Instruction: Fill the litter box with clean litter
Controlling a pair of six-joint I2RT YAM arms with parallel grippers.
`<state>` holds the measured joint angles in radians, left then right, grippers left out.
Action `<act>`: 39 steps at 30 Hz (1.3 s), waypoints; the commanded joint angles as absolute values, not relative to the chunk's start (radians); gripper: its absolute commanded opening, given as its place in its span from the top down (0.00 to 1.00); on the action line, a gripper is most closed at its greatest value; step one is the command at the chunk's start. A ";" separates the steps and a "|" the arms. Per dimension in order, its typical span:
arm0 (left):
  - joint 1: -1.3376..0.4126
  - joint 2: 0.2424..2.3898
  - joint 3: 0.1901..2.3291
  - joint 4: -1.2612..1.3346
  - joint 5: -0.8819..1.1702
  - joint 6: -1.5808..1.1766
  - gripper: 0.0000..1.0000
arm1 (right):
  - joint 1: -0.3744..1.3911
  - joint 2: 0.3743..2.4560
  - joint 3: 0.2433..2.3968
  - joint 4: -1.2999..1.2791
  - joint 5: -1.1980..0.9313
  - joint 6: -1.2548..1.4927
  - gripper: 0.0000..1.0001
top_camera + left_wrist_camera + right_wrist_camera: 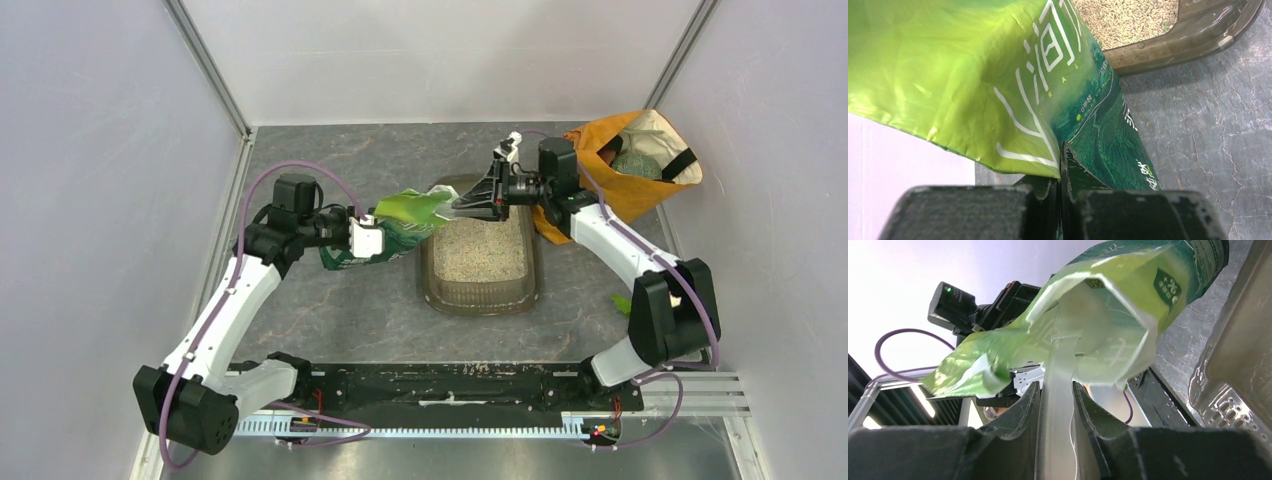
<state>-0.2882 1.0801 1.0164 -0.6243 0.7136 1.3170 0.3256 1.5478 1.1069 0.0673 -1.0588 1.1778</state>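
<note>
The litter box [481, 301], a dark translucent tray, sits mid-table with clean litter [485, 250] covering its floor. A glossy green pouch [405, 222] hangs in the air over the box's left rim, held by my left arm. My left gripper [372, 238] is shut on the pouch's side, where light green meets dark green. My right gripper [468, 203] is shut on the handle of a clear scoop in the pouch's open mouth [1098, 325], which faces the box. In the left wrist view the box rim [1168, 47] and litter [1128, 20] lie beyond the pouch. No granules are visibly falling.
An orange cloth bag [625, 170] stands open at the back right, close behind my right arm. A small green scrap [622, 303] lies on the table by the right arm's elbow. White walls close in the table on three sides.
</note>
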 commanded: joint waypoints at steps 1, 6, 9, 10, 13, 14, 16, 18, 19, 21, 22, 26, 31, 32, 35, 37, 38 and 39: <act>-0.288 1.101 1.070 -0.587 0.767 1.316 0.98 | 0.261 1.450 1.090 0.156 -1.145 1.185 1.00; -0.288 1.132 1.081 -0.605 0.778 1.341 0.98 | 0.189 1.417 1.058 0.122 -1.176 1.168 1.00; -0.288 1.146 1.081 -0.606 0.782 1.347 0.98 | 0.143 1.403 1.054 0.058 -1.194 1.116 1.00; -0.288 1.151 1.083 -0.606 0.784 1.349 0.98 | 0.129 1.398 1.054 0.036 -1.201 1.099 1.00; -0.288 1.162 1.087 -0.599 0.791 1.342 0.98 | 0.086 1.390 1.057 -0.071 -1.219 1.025 1.00; -0.288 1.166 1.089 -0.596 0.792 1.339 0.98 | 0.076 1.388 1.057 -0.098 -1.222 1.006 1.00; -0.288 1.175 1.095 -0.594 0.794 1.336 0.98 | 0.052 1.385 1.054 -0.143 -1.234 0.964 1.00; -0.288 1.182 1.100 -0.592 0.795 1.335 0.98 | 0.026 1.386 1.055 -0.183 -1.245 0.930 1.00; -0.289 1.184 1.100 -0.591 0.795 1.335 0.98 | 0.016 1.385 1.054 -0.199 -1.251 0.916 1.00; -0.288 1.190 1.104 -0.592 0.795 1.334 0.98 | 0.006 1.384 1.058 -0.232 -1.260 0.888 1.00; -0.288 1.192 1.105 -0.592 0.795 1.334 0.98 | -0.021 1.383 1.060 -0.246 -1.264 0.878 1.00; -0.288 1.198 1.108 -0.589 0.794 1.335 0.98 | -0.069 1.376 1.066 -0.334 -1.284 0.808 1.00; -0.288 1.205 1.110 -0.583 0.796 1.327 0.98 | -0.137 1.375 1.098 -0.540 -1.306 0.635 1.00; -0.288 1.206 1.109 -0.583 0.796 1.327 0.98 | -0.149 1.374 1.100 -0.571 -1.308 0.602 1.00; -0.288 1.207 1.109 -0.583 0.795 1.328 0.98 | -0.193 1.378 1.134 -0.721 -1.309 0.471 1.00; -0.288 1.206 1.110 -0.583 0.796 1.329 0.98 | -0.215 1.392 1.177 -0.840 -1.287 0.363 1.00; -0.288 1.206 1.111 -0.583 0.797 1.330 0.98 | -0.221 1.401 1.207 -0.896 -1.262 0.317 1.00; -0.288 1.205 1.111 -0.582 0.796 1.329 0.98 | -0.221 1.409 1.240 -0.967 -1.220 0.245 1.00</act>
<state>-0.2874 1.2060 1.0550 -0.6434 0.7403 1.3182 -0.2008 1.4075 1.1072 -0.6949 -1.2560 0.5171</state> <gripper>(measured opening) 0.043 0.321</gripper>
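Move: The clear scoop already gripped by the right hand has its blade inside the litter bag, whose mouth opens about 5 cm to the left of that hand. The litter box it is bound for has its middle roughly 6 cm right, 8 cm back and 20 cm below. The orange bag stands some 33 cm right and 8 cm ahead. From the left hand, pinching the litter bag, the box is about 21 cm right, 5 cm back and 18 cm down. The scoop is drawn out of the litter bag's mouth by the right hand, which travels about 16 cm to the right over the litter box, rising slightly, then sinking, and swinging some 10 degrees clockwise while keeping its grip. Meanwhile the left hand, still pinching the bag, lowers it about 2.5 cm with a slight tilt, then holds nearly still. ##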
